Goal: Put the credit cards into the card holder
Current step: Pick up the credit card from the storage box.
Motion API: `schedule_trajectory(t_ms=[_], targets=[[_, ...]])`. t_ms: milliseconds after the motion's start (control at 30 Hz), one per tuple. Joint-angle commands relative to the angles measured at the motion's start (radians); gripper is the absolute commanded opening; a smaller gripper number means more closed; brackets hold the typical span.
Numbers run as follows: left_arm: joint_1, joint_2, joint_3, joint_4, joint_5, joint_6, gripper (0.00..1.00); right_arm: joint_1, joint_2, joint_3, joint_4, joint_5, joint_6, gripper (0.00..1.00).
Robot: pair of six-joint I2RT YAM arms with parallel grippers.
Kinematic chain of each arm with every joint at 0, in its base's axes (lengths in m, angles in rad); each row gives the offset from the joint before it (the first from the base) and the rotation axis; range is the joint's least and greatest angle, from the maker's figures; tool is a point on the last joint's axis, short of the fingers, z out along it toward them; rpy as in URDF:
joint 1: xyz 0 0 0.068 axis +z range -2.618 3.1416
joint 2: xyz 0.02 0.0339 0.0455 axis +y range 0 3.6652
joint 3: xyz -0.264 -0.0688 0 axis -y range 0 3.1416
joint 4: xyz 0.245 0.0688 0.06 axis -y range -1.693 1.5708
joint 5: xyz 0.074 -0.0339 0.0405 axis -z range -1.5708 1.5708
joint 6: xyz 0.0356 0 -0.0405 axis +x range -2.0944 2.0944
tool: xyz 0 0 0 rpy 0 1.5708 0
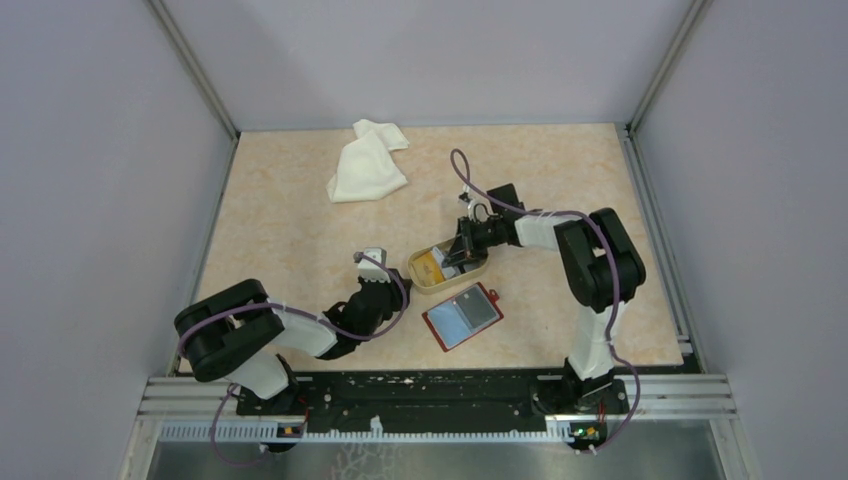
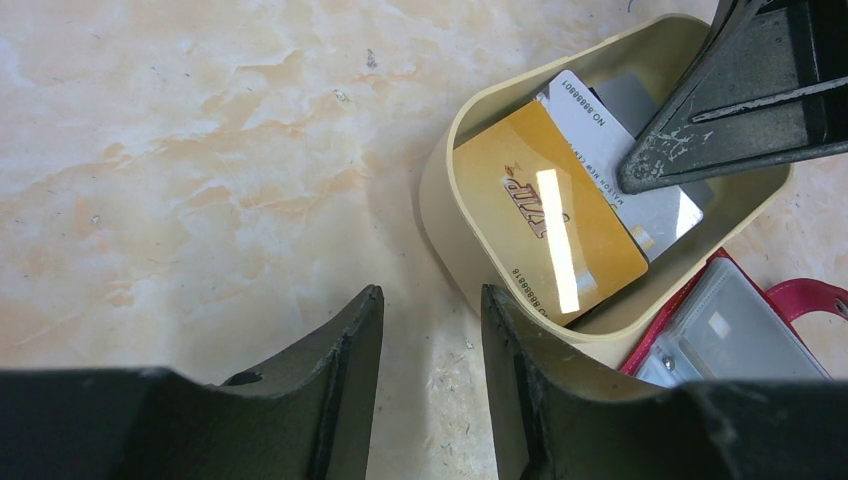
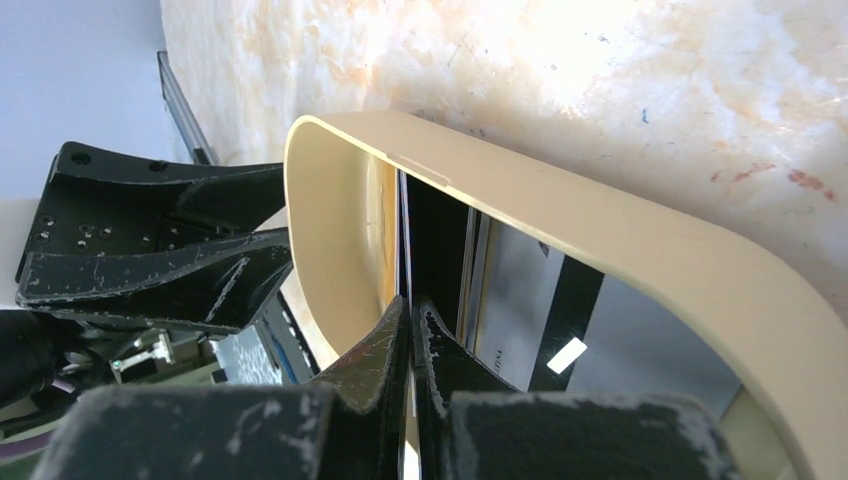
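Note:
The tan dish (image 1: 421, 280) holds the credit cards: a yellow-orange card (image 2: 545, 215) leans at its left end, with white and grey cards (image 2: 600, 120) to the right of it. My right gripper (image 1: 463, 248) reaches into the dish. In the right wrist view its jaws (image 3: 412, 310) are shut on a thin card seen edge-on, and a dark-striped grey card (image 3: 560, 300) lies beside it. The red card holder (image 1: 462, 316) lies open and flat just in front of the dish, clear pockets up (image 2: 730, 330). My left gripper (image 2: 431, 292) is open and empty, low over the table, left of the dish (image 2: 440, 200).
A crumpled white cloth (image 1: 368, 160) lies at the back of the table. Grey walls close in the left, right and far sides. The two arms are close together around the dish (image 3: 600, 210).

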Motion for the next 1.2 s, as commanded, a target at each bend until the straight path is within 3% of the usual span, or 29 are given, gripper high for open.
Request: schedule_trajectory(t_ms=[0, 400, 633, 767, 900, 967, 1067, 1167], targets=[[0.003, 0.002, 0.009, 0.03, 0.009, 0.003, 0.48, -0.019, -0.059, 0.041, -0.018, 0.026, -0.044, 0.0], [0.003, -0.055, -0.04, 0.093, 0.037, 0.028, 0.58, -0.05, -0.155, 0.069, -0.135, 0.088, -0.207, 0.0], [0.004, -0.244, -0.083, 0.025, 0.134, 0.029, 0.76, -0.076, -0.222, 0.067, -0.164, 0.02, -0.295, 0.0], [0.004, -0.393, -0.133, 0.042, 0.252, 0.033, 0.91, -0.089, -0.27, 0.049, -0.157, -0.174, -0.356, 0.0], [0.003, -0.522, -0.229, 0.174, 0.391, 0.006, 0.99, -0.09, -0.32, -0.018, 0.028, -0.434, -0.266, 0.0], [0.003, -0.569, -0.272, 0.255, 0.441, -0.028, 0.99, -0.09, -0.341, -0.081, 0.268, -0.549, -0.089, 0.0], [0.004, -0.626, -0.313, 0.325, 0.503, -0.086, 0.99, -0.087, -0.367, -0.161, 0.562, -0.58, 0.134, 0.0], [0.004, -0.638, -0.31, 0.354, 0.55, -0.117, 0.97, -0.066, -0.383, -0.167, 0.568, -0.582, 0.145, 0.0]])
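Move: The white credit card, already pinched by the right hand, lies about 1 cm to its left and 1 cm below, inside the storage box, whose middle is right under the hand, some 2 cm down. The orange card is about 4 cm left and 1 cm back; the card holder lies about 10 cm back, 3 cm right and 4 cm lower. From the left hand, the white card is some 4 cm ahead and 7 cm right. Right hand, still pinching the card, edges right, rises about 14 cm from the box; left opens, rising back. ##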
